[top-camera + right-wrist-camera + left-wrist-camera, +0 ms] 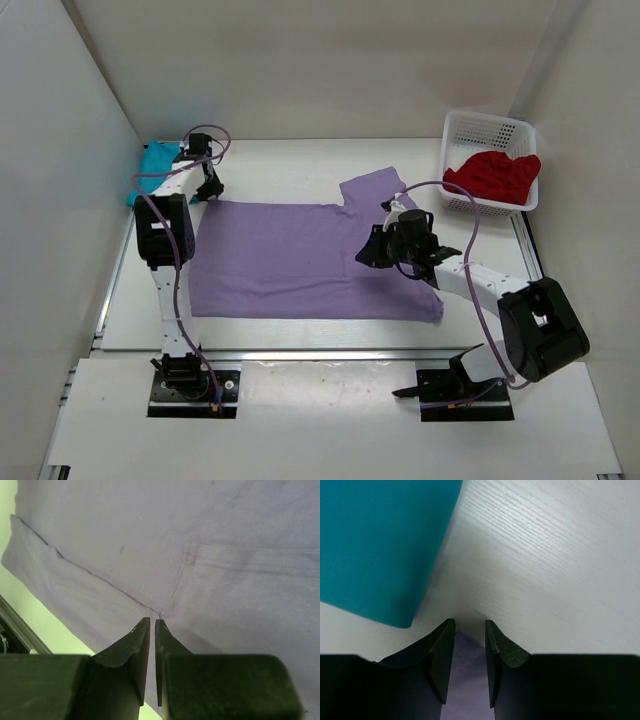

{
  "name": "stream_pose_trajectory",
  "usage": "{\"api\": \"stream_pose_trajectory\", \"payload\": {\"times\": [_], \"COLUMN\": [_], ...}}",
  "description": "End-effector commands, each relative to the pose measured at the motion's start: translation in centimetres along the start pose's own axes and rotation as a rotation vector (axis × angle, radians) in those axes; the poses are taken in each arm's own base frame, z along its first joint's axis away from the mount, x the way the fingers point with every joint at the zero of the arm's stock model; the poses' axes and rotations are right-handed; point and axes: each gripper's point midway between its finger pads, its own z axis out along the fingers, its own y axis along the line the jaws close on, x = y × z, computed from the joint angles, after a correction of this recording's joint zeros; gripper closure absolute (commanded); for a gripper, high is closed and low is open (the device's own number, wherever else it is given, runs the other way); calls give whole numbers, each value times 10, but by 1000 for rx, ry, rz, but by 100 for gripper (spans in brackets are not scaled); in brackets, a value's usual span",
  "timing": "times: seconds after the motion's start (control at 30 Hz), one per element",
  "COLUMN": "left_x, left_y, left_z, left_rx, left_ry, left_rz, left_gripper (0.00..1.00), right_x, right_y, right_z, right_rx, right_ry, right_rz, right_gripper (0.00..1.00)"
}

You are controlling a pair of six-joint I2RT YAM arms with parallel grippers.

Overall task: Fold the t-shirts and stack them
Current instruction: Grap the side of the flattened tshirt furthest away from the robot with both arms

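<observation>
A lavender t-shirt [290, 260] lies spread flat across the middle of the table, one sleeve pointing to the far right. My left gripper [208, 188] stands at its far left corner. In the left wrist view the left gripper [469, 622] is open, and the lavender corner [469, 680] lies between its jaws. My right gripper [365, 252] sits over the shirt's right side. There the right gripper [152, 620] is shut and empty above the lavender cloth [150, 540] where the sleeve seam meets the body. A folded teal t-shirt [155, 163] [375, 545] lies at the far left. A red t-shirt [495, 175] lies bunched in the basket.
The white lattice basket [480, 125] stands at the far right corner. White walls close in the left, back and right sides. A metal rail [330, 352] runs along the table's near edge, and both arm bases are bolted just in front of it.
</observation>
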Motion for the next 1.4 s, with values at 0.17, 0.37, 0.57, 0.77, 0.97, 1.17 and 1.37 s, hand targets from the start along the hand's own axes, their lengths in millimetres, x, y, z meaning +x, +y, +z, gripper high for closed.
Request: {"api": "stream_pose_trajectory", "payload": {"times": [0.17, 0.37, 0.57, 0.77, 0.97, 1.17, 1.37], "left_x": [-6, -4, -11, -27, -37, -41, -38], "left_y": [6, 15, 22, 21, -4, -15, -20], "left_z": [-8, -13, -30, -58, -83, -101, -105], "left_rx": [-21, -17, 14, 81, 206, 271, 289], "left_ry": [7, -14, -69, -132, -177, -195, -195], "left_rz": [16, -21, -68, -111, -165, -184, -185], "left_gripper": [73, 94, 100, 100, 100, 100, 100], "right_x": [-38, -56, -81, -141, -193, -216, -259], "right_y": [6, -8, -55, -101, -159, -212, -240], "right_z": [-19, -25, -5, 19, 40, 65, 91], "right_rx": [-28, -5, 146, 256, 429, 604, 696], "right_ry": [-132, -182, -204, -259, -303, -217, -175], "right_rz": [-15, 5, 35, 43, 12, -30, -85], "right_gripper": [91, 90, 87, 81, 68, 65, 64]}}
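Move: By the left fingertips is the purple t-shirt's far left corner, about 1 cm below and otherwise at the hand point; the folded teal t-shirt lies some 13 cm to its left and 6 cm farther out. For the right hand, the far tip of the sleeve is roughly 32 cm ahead, 13 cm right and 8 cm down, and the basket stands level with that tip, about 27 cm to the right of it. Closing fully on the shirt's far left corner, the left hand pinches it, drags back and slightly left some 3 cm, then lifts about 8 cm. The right hand first rises slightly while easing right, then sweeps forward about 30 cm and right to the far sleeve tip, sinking late, turning clockwise, tipping fingers downward and parting them partway. ##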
